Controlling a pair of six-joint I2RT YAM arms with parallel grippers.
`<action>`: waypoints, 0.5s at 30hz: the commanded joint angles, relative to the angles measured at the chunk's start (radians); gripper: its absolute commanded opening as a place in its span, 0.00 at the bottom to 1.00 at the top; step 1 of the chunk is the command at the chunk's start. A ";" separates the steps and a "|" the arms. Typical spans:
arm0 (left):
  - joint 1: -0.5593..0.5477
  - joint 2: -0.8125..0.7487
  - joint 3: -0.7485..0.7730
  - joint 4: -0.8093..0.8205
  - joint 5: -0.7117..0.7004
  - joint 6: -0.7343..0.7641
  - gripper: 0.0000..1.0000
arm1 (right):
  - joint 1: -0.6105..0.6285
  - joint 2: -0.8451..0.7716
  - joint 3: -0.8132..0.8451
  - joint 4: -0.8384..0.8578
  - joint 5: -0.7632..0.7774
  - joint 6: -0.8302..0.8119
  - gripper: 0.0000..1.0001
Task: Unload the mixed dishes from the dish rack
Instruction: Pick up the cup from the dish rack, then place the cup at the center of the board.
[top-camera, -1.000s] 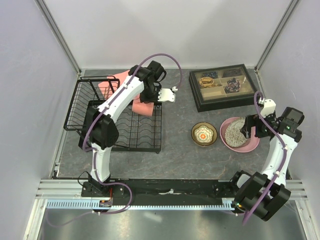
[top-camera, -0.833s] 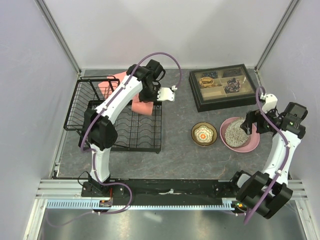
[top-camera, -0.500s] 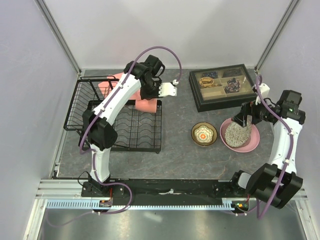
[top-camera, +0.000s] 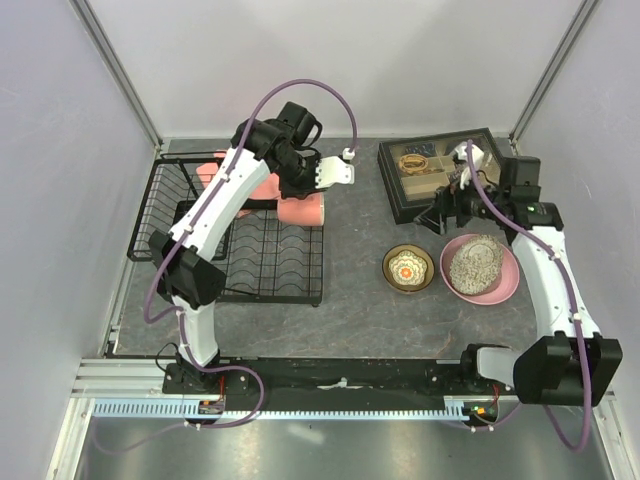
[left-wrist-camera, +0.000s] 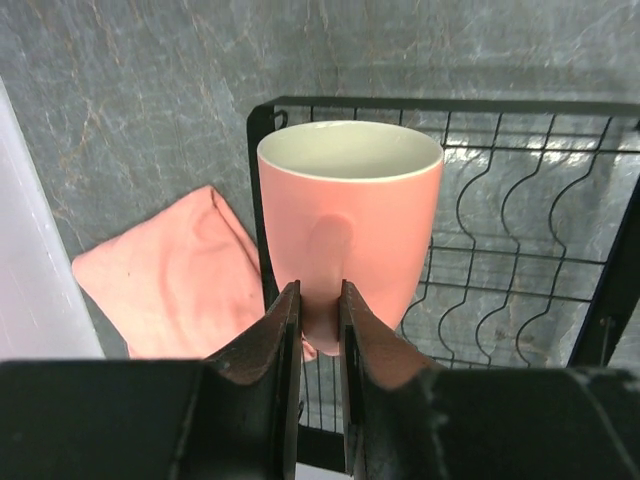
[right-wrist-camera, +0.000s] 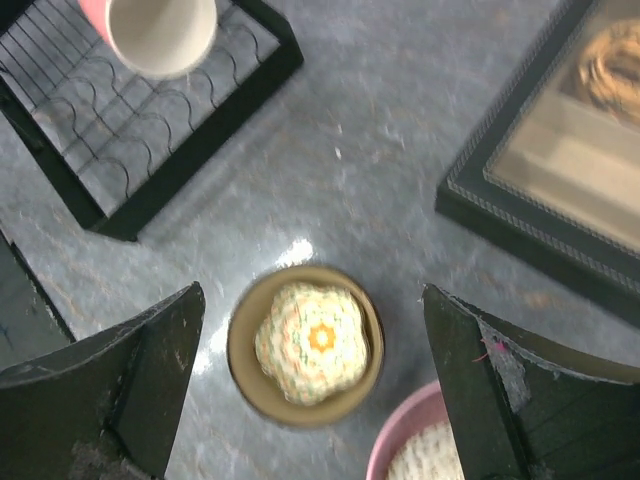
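Note:
My left gripper (left-wrist-camera: 320, 310) is shut on the handle side of the pink mug (left-wrist-camera: 350, 215), which hangs tipped on its side over the far right corner of the black dish rack (top-camera: 240, 250). From above, the mug (top-camera: 302, 212) sits just under the left gripper (top-camera: 297, 192). The small brown floral bowl (top-camera: 408, 268) stands on the table, with the grey speckled bowl (top-camera: 476, 262) resting in the pink plate (top-camera: 505, 288) to its right. My right gripper (top-camera: 438, 217) hovers open and empty by the front edge of the trinket tray, behind the brown bowl (right-wrist-camera: 305, 345).
A pink folded cloth (top-camera: 215, 172) lies behind the rack. A black compartmented tray (top-camera: 445, 172) of trinkets stands at the back right, close to the right arm. The rack's tall basket section (top-camera: 160, 205) is at the left. Grey walls close in on both sides.
The right arm has swung left from over the plate and grey bowl to the front edge of the trinket tray, jaws still wide. The left arm has shifted the held mug slightly right.

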 joint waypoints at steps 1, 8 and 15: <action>0.004 -0.089 0.073 -0.011 0.095 -0.051 0.02 | 0.122 0.030 -0.006 0.257 0.091 0.169 0.98; 0.004 -0.132 0.075 -0.019 0.224 -0.095 0.01 | 0.286 0.085 -0.020 0.446 0.117 0.270 0.98; 0.004 -0.170 0.075 -0.014 0.350 -0.129 0.02 | 0.359 0.135 0.006 0.525 0.148 0.284 0.96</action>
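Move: The left hand already holds the cup by its handle, the body about 5 cm below the fingers and 2 cm to the right; the open right gripper waits some 29 cm to its right, 5 cm back, about level. The rack's middle is roughly 14 cm left of the left hand, 1 cm back, 18 below. From the right hand the cup is about 27 cm left, 5 ahead, 5 below; the bowls are 2 cm left, neither ahead nor back, 20 below, and the pink plate 16 cm right, level fore and aft. Keeping its pinch on the cup's handle, the left hand rises about 5 cm while drawing back nearly 4 and drifting right, away from the rack, its fingertips swinging out to the right. The right hand, fingers wide open and touching nothing, sweeps about 11 cm left and a little forward over the table towards the cup. ##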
